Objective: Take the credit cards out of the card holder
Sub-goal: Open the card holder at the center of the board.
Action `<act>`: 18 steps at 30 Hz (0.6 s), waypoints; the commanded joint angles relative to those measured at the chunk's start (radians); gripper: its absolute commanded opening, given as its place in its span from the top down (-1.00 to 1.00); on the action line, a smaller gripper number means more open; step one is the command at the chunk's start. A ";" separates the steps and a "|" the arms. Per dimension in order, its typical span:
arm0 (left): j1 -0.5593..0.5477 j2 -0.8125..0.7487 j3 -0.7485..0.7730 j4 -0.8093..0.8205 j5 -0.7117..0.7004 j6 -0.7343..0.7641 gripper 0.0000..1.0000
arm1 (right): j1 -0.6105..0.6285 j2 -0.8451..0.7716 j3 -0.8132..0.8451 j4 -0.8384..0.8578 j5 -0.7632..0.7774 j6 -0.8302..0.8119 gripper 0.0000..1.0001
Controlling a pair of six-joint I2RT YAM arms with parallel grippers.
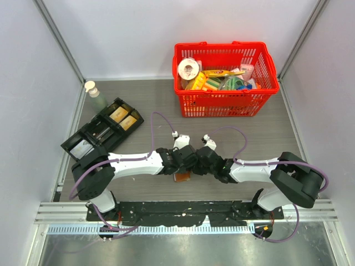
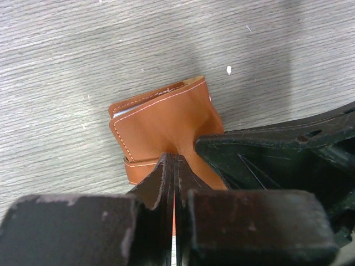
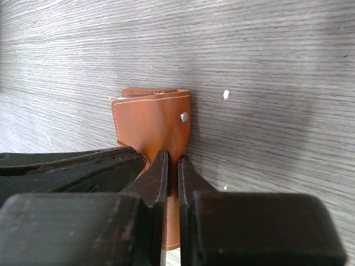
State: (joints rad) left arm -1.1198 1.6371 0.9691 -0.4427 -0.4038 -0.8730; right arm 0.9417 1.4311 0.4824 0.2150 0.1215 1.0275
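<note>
The card holder (image 1: 182,177) is a small brown leather wallet lying on the grey table between the two arms, near the front edge. In the left wrist view the card holder (image 2: 166,119) is folded, with white stitching and a strap round it. My left gripper (image 2: 175,159) is shut, resting against its leather. In the right wrist view the card holder (image 3: 152,119) shows a metal snap (image 3: 184,117), and my right gripper (image 3: 172,158) is shut on its near flap. The two grippers (image 1: 192,160) meet tip to tip over it. The credit cards are hidden; only a pale sliver (image 2: 123,111) shows at one edge.
A red shopping basket (image 1: 222,105) full of groceries stands at the back right. A black compartmented tray (image 1: 89,145) holding cards lies at the left, with a small bottle (image 1: 93,93) behind it. Metal frame posts and white walls bound the table.
</note>
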 commanded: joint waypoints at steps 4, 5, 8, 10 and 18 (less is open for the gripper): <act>-0.044 0.012 -0.009 -0.102 -0.039 0.028 1.00 | 0.012 -0.012 -0.019 -0.124 0.047 -0.026 0.98; -0.044 0.012 -0.009 -0.108 -0.044 0.028 1.00 | 0.012 -0.017 -0.019 -0.124 0.047 -0.026 0.98; -0.044 -0.002 -0.013 -0.094 -0.018 0.029 0.83 | 0.012 -0.017 -0.019 -0.126 0.047 -0.024 0.98; -0.046 -0.038 -0.038 -0.035 0.032 0.040 0.61 | 0.011 -0.014 -0.024 -0.120 0.046 -0.021 0.98; -0.046 -0.056 -0.079 0.019 0.097 0.068 0.04 | 0.011 -0.006 -0.027 -0.109 0.046 -0.017 0.98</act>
State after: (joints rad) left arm -1.1519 1.5848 0.9142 -0.4175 -0.3653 -0.8204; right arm 0.9474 1.4178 0.4728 0.2123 0.1246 1.0298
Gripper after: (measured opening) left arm 0.434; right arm 0.094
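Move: The strap's snap on the card holder lies about 2 cm back from the left hand's shut fingertips, level sideways and about 1 cm below; the card holder's middle is about 1 cm back, also level sideways and 1 cm below. From the right hand, already pinching the holder's right side, the snap lies some 2 cm left, 1 cm back and 1 cm below. Left hand eases back about 2 cm, fingers opening around the snap, while the right keeps its pinch. ##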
